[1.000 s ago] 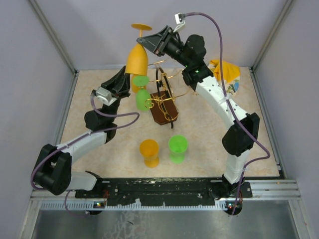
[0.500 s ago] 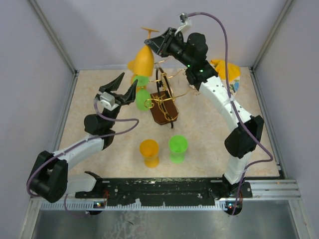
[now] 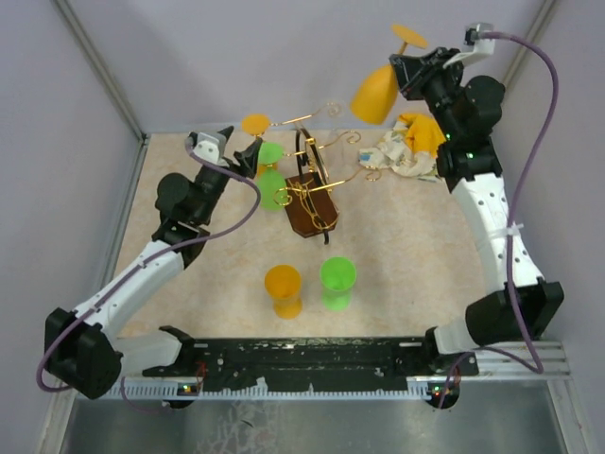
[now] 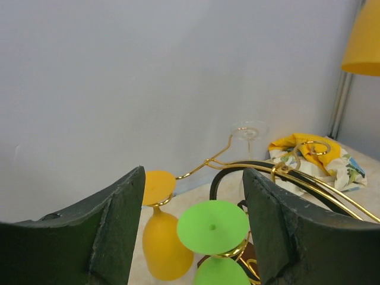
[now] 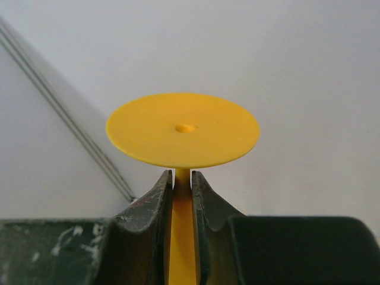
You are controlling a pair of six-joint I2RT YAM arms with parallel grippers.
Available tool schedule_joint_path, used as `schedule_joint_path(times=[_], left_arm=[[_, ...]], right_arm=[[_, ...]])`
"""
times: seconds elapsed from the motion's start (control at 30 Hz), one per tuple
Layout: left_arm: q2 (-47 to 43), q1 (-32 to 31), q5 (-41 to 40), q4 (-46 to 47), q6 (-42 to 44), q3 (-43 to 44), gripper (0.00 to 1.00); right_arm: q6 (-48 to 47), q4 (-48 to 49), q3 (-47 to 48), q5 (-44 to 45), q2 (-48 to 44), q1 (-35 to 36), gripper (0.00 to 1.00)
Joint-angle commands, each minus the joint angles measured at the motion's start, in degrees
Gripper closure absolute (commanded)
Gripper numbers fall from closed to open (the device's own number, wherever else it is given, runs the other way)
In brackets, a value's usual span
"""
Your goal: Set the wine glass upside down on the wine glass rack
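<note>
My right gripper [image 3: 414, 64] is raised at the back right, shut on the stem of an orange wine glass [image 3: 376, 92]. The glass is upside down, its round foot [image 5: 183, 130] on top just above the fingertips [image 5: 161, 190]. The wine glass rack [image 3: 312, 180], gold wire on a brown base, stands mid-table, left of and below this glass. An orange glass [image 4: 159, 237], a green glass [image 4: 214, 225] and a clear glass [image 4: 249, 132] hang upside down on its arms. My left gripper [image 3: 233, 144] is open beside the hanging orange and green glasses, with nothing between its fingers.
An orange glass [image 3: 283, 288] and a green glass [image 3: 337, 282] stand on the table near the front. A crumpled yellow and white cloth [image 3: 405, 149] lies at the back right, under my right arm. Grey walls close in the back and sides.
The right arm has swung the orange glass from above the rack's left side over to the back right. The left gripper has opened and moved down a little beside the hanging glasses.
</note>
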Motion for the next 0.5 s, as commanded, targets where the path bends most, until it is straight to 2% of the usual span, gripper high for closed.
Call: schedule_joint_path(times=[0.0,0.1,0.23,0.47], left_arm=[[-1.28,2.84,-2.85,-17.03,-2.68,7.90,0.28],[-1.17,6.49,-0.04,-22.14,-7.03,10.73,0.27],[-2.47,11.20,5.37,-22.58,-12.30,9.60,0.28],[-3.55,12.21,5.90,-22.14,-12.04,7.40,0.28]], right_arm=[[-12.14,-1.40,-6.89,7.58,-8.10,-0.55,1.00],[-16.13,-1.21,-15.05,10.94,-12.11,-0.52,1.00],[-20.30,3.04,-24.86,15.00,-15.33,-0.56,1.00],[-25.39,15.84,-37.06,17.97,-16.71,-0.51,1.00]])
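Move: The right hand already holds the orange wine glass upside down by its stem. The rack's middle right hook is about 22 cm below it, 3 ahead and 4 left. The near right hook is level with it sideways, 5 cm back and 24 below, and the hung clear glass about 9 ahead, 9 left and 22 below. From the left hand, the middle right hook is about 10 cm ahead, 22 right and 9 below. Right hand lowers the held glass some 17 cm towards the rack's hooks, edging right; left hand moves 6 left. ##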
